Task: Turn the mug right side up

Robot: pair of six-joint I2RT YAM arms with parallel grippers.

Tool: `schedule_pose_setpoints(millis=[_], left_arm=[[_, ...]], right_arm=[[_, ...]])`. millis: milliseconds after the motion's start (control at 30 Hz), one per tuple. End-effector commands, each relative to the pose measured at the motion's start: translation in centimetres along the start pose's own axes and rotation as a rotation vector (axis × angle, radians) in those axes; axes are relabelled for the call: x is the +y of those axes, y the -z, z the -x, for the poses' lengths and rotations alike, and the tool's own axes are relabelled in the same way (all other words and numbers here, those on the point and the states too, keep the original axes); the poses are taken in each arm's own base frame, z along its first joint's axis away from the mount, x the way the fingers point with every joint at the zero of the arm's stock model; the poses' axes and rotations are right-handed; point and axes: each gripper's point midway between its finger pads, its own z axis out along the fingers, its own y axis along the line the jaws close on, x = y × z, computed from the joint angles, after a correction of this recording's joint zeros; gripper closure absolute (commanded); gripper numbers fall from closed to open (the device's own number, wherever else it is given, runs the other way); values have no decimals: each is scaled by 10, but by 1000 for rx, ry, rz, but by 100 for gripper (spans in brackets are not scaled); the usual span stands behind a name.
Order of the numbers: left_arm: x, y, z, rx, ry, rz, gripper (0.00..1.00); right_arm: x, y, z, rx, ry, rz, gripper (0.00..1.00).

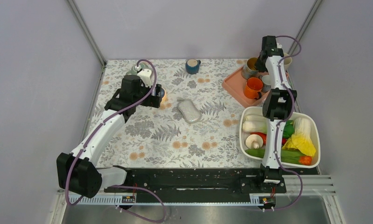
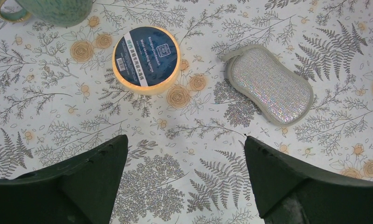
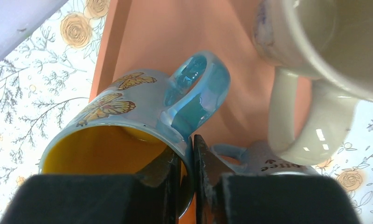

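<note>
The mug (image 3: 128,107) is pale blue with yellow butterflies, a glossy blue handle and a yellow inside. My right gripper (image 3: 188,144) is shut on its rim next to the handle, one finger inside and one outside. The mug hangs tilted over the salmon tray (image 3: 152,32), its mouth facing the wrist camera. From above, the mug (image 1: 249,68) sits at the tray's far end under the right gripper (image 1: 260,63). My left gripper (image 2: 184,140) is open over bare tablecloth with nothing between its fingers.
On the tray (image 1: 231,86) stand an orange mug (image 1: 253,87) and a grey mug (image 1: 267,83), with a cream mug (image 3: 315,42) close by. A round yellow sponge, a sponge (image 2: 270,84) and a green mug (image 2: 58,9) lie ahead of the left gripper. A vegetable basket (image 1: 315,135) sits at the right; a blue mug (image 1: 192,66) stands at the back.
</note>
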Motion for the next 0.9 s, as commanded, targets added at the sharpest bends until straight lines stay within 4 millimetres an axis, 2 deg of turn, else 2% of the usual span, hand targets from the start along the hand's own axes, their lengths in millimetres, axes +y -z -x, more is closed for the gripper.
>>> schedule_pose_setpoints(millis=[0,200,300,333,400,500,567,700,800,867], left_arm=[[-1,2,33,-105,-2,-17,2],[-2,1,30,-96,-1,-32,2],[-4,1,28,-94,-2,-43,2],[-5,0,28,-94,-3,-48,2],[-6,0,27,-92,-2,-54,2],[-7,0,24,-88,-3,-59,2],[-7,-1,22,-82,-4,-62,2],[-7,-1,18,-67,-22,-61,2],[-4,-2,15,-54,-23,-47,3],[-2,-2,12,-42,-34,-39,3]], right_arm=[[9,29,61,-175,-57,68,79],[25,60,83,-231,9,170,53],[33,83,96,-270,71,232,37],[39,96,102,-293,97,269,34],[47,115,109,-331,152,323,31],[69,132,103,-362,314,421,30],[78,128,90,-374,486,426,29],[92,103,56,-370,898,342,26],[98,82,40,-353,1088,285,23],[99,72,36,-354,1160,252,23]])
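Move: The right hand still pinches the butterfly mug's right rim over the tray, the mug's middle about 4 cm left, 1 cm ahead and 5 cm below. The orange mug sits roughly 9 cm back and 3 cm left, the grey cup 7 cm back and 3 cm right, the cream mug 3 cm ahead and 11 cm right. From the left hand the butterfly mug is some 24 cm ahead, 47 cm right and 14 cm below. The right fingers open off the butterfly mug's rim, then rise about 11 cm and swing left, turning counter-clockwise. ##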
